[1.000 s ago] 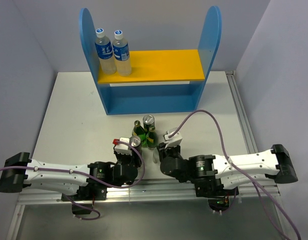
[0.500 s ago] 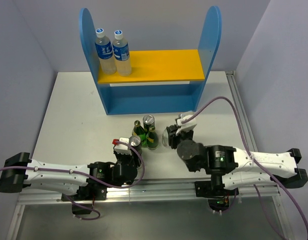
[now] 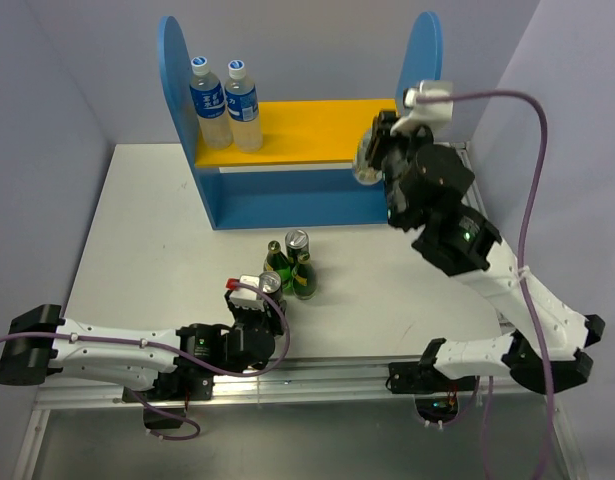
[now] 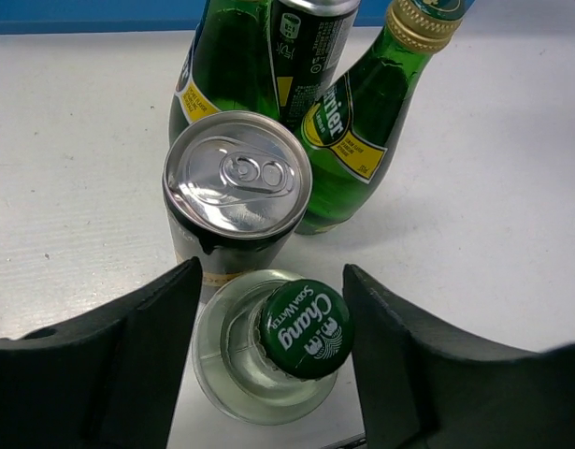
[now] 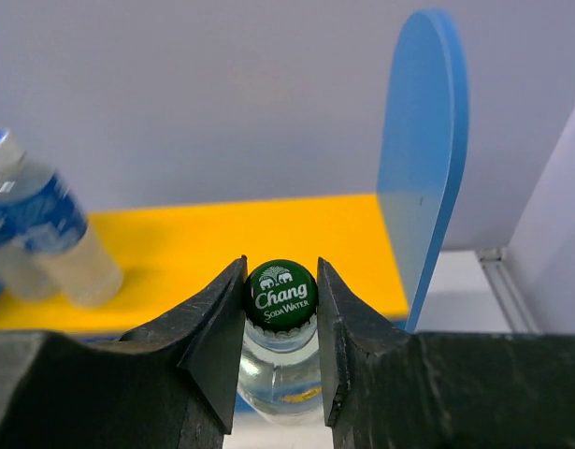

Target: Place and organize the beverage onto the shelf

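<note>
My right gripper (image 5: 280, 299) is shut on the green cap of a clear glass bottle (image 5: 280, 374). It holds the bottle in the air in front of the yellow upper board (image 5: 222, 243) of the blue shelf (image 3: 287, 195), by the right side panel (image 5: 423, 140). In the top view that bottle (image 3: 367, 158) hangs at the board's right end. My left gripper (image 4: 271, 281) is open and straddles a second clear bottle (image 4: 304, 329) on the table, with a gap only on the left side of its cap. Just beyond stand a silver-topped can (image 4: 238, 178), two green bottles (image 4: 357, 131) (image 4: 222, 75) and another can (image 4: 310, 37).
Two taller blue-labelled plastic bottles (image 3: 207, 100) (image 3: 242, 105) stand at the left end of the upper board. The drinks cluster (image 3: 292, 265) sits in front of the shelf's lower compartment. A metal rail (image 3: 482, 230) runs along the table's right edge.
My right arm has lifted the clear bottle from the table beside the cluster up to the right end of the shelf's upper board. The left arm has stayed in place.
</note>
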Controlling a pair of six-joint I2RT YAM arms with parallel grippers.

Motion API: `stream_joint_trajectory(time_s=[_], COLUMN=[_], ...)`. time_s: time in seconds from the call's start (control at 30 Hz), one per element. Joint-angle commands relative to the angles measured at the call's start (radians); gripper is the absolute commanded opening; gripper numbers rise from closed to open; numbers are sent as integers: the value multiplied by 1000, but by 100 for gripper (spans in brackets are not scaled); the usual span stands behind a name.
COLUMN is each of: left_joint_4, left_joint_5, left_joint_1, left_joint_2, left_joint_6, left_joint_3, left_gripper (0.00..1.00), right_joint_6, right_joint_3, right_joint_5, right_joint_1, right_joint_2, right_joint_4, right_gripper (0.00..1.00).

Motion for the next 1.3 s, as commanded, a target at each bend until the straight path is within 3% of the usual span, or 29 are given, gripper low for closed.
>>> stream_joint_trajectory(time_s=[0.0,0.37,0.57,0.77,0.8,0.83,0.9,0.93,0.97,1.03,1.07,1.27], left_joint_4=[7,-2,-22,-24,-21,-21,-24,-25,-28,-36,-38,-48], left_joint_5=[11,28,28,24,25,24,24,24,22,21,21,10], left_joint_1=[4,2,4,4,2,4,4,2,2,4,4,4], left_joint_2=[-20,-34,-50,-48,-48,-48,-47,-45,-45,-44,-44,-44], left_joint_6=[11,14,0,2,7,8,10,10,8,3,5,13], left_joint_3=[-1,-3,-8,-9,-9,-8,-4,-1,0,5,5,23], left_gripper=[69,73,80,88,89,90,93,93,94,94,95,95], right_joint_6=[-46,83,100,146,152,157,166,171,175,186,187,241], right_joint_3=[167,460,567,494,468,451,402,391,379,357,350,252], right_joint_5=[-136,-320,-339,-336,-331,-331,-331,-329,-323,-320,-319,-337], right_joint_1=[-103,-448,-516,-542,-542,-542,-544,-544,-542,-544,-544,-539], right_joint_2=[94,427,536,516,512,498,484,473,470,458,453,358], right_joint_4=[105,10,-27,-12,-7,-3,16,22,27,28,30,21], right_gripper=[0,0,0,1,7,31,56,77,85,98,100,100])
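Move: The right gripper already holds a Chang bottle by the neck, and its place, the right end of the yellow shelf, is about 21 cm ahead, 5 cm right and 20 cm down. The blue side panel stands some 7 cm right of that spot, the nearer water bottle about 28 cm left of it. For the left gripper, the other Chang bottle stands between its open fingers, some 1 cm ahead, with the silver can 7 cm beyond that bottle and a green bottle 10 cm ahead and 8 cm right. Carry the right gripper's bottle about 21 cm forward and 5 cm right in over the shelf end, rising slightly, then sinking some 8 cm while the fingers tip down and turn clockwise about 10 degrees; spread the fingers wide and ease back up and out roughly 3 cm. Keep the left gripper around its bottle's neck, opening its fingers nearly fully. ##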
